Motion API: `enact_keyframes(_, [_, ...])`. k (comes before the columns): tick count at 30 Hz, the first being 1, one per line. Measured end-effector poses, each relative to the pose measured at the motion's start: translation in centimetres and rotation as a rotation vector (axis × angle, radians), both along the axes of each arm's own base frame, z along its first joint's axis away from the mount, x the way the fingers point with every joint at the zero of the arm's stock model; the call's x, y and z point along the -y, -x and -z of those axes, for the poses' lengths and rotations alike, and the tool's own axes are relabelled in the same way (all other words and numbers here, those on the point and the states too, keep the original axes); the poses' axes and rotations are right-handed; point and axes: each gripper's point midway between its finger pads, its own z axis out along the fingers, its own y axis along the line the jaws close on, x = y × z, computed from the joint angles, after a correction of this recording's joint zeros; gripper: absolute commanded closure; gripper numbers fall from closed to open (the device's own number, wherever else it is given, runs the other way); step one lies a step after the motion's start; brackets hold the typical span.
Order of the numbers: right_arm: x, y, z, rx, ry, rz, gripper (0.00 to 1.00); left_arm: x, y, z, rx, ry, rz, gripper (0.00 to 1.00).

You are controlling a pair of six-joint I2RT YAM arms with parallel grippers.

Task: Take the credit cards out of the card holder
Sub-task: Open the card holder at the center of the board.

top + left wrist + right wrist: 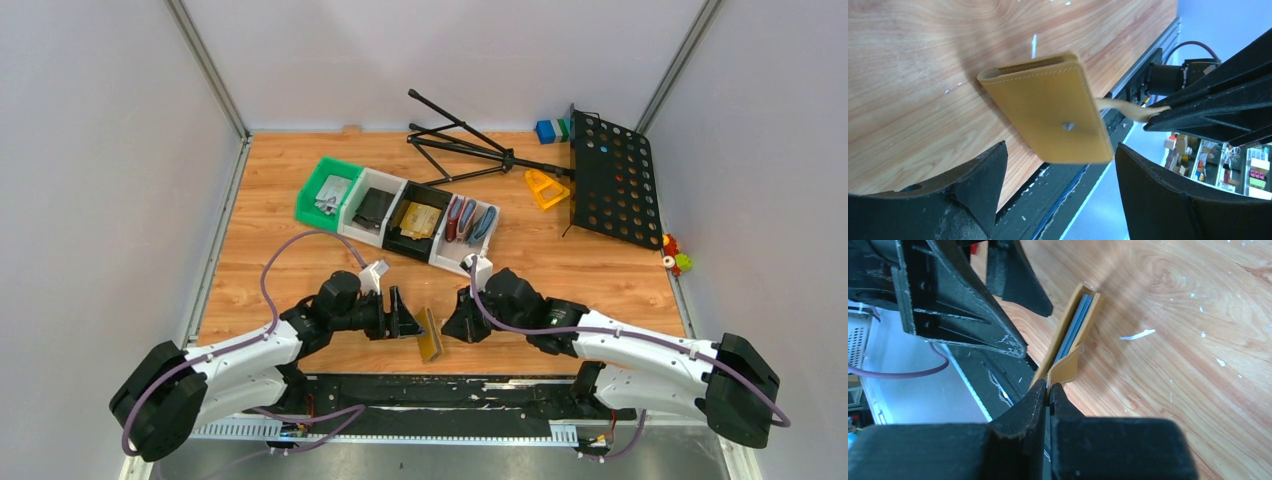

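The mustard-yellow card holder [430, 335] is held on edge just above the table's near edge, between my two grippers. My right gripper [1049, 390] is shut on its strap tab [1066, 369]; in the top view the gripper [455, 325] is just right of the holder. My left gripper [1060, 147] is open, its fingers apart on either side of the holder's studded outer face [1048, 115] without touching it. The holder's open edge shows thin grey-blue layers [1075, 325] inside. No gold-tan credit card shows outside the holder.
A row of bins stands behind: green [325, 195], white [372, 210], black [415, 220] with gold-tan flat items, and white [470, 222] with red and blue wallets. A black tripod [460, 145] and a perforated plate [612, 180] lie at the back right.
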Motion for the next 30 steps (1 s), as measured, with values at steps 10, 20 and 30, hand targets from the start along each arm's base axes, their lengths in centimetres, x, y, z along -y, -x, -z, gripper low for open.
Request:
enact_keyframes(10, [-0.4,0.6,-1.9,0.018,-0.071,-0.037,1.0,0.9,0.1,-0.6,-0.01,0.039,0.011,0.29])
enact_keyframes(20, [0.7,-0.1,0.4,0.015,0.0,0.025,1.0,1.0,0.2,0.2,-0.032,-0.001,0.028,0.39])
enact_keyframes(30, [4.0,-2.1,1.7,0.069,0.114,0.192,1.0,-0.1,-0.1,1.0,-0.019,-0.096,0.016,0.39])
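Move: The card holder stands nearly on edge, its strap already in the right fingers; its middle is some 3 cm left of the right hand, 1 cm back and 5 cm below. From the open left hand it lies about 4 cm right, 2 cm back and 4 cm down. The white knife tray is roughly 18 cm ahead of the right hand and 4 cm right, the black tray 20 cm ahead and 5 cm left, both about 8 cm lower. Right hand, strap still pinched, lifts 2 cm, then lowers and pulls right 4 cm; left fingers partly close. ##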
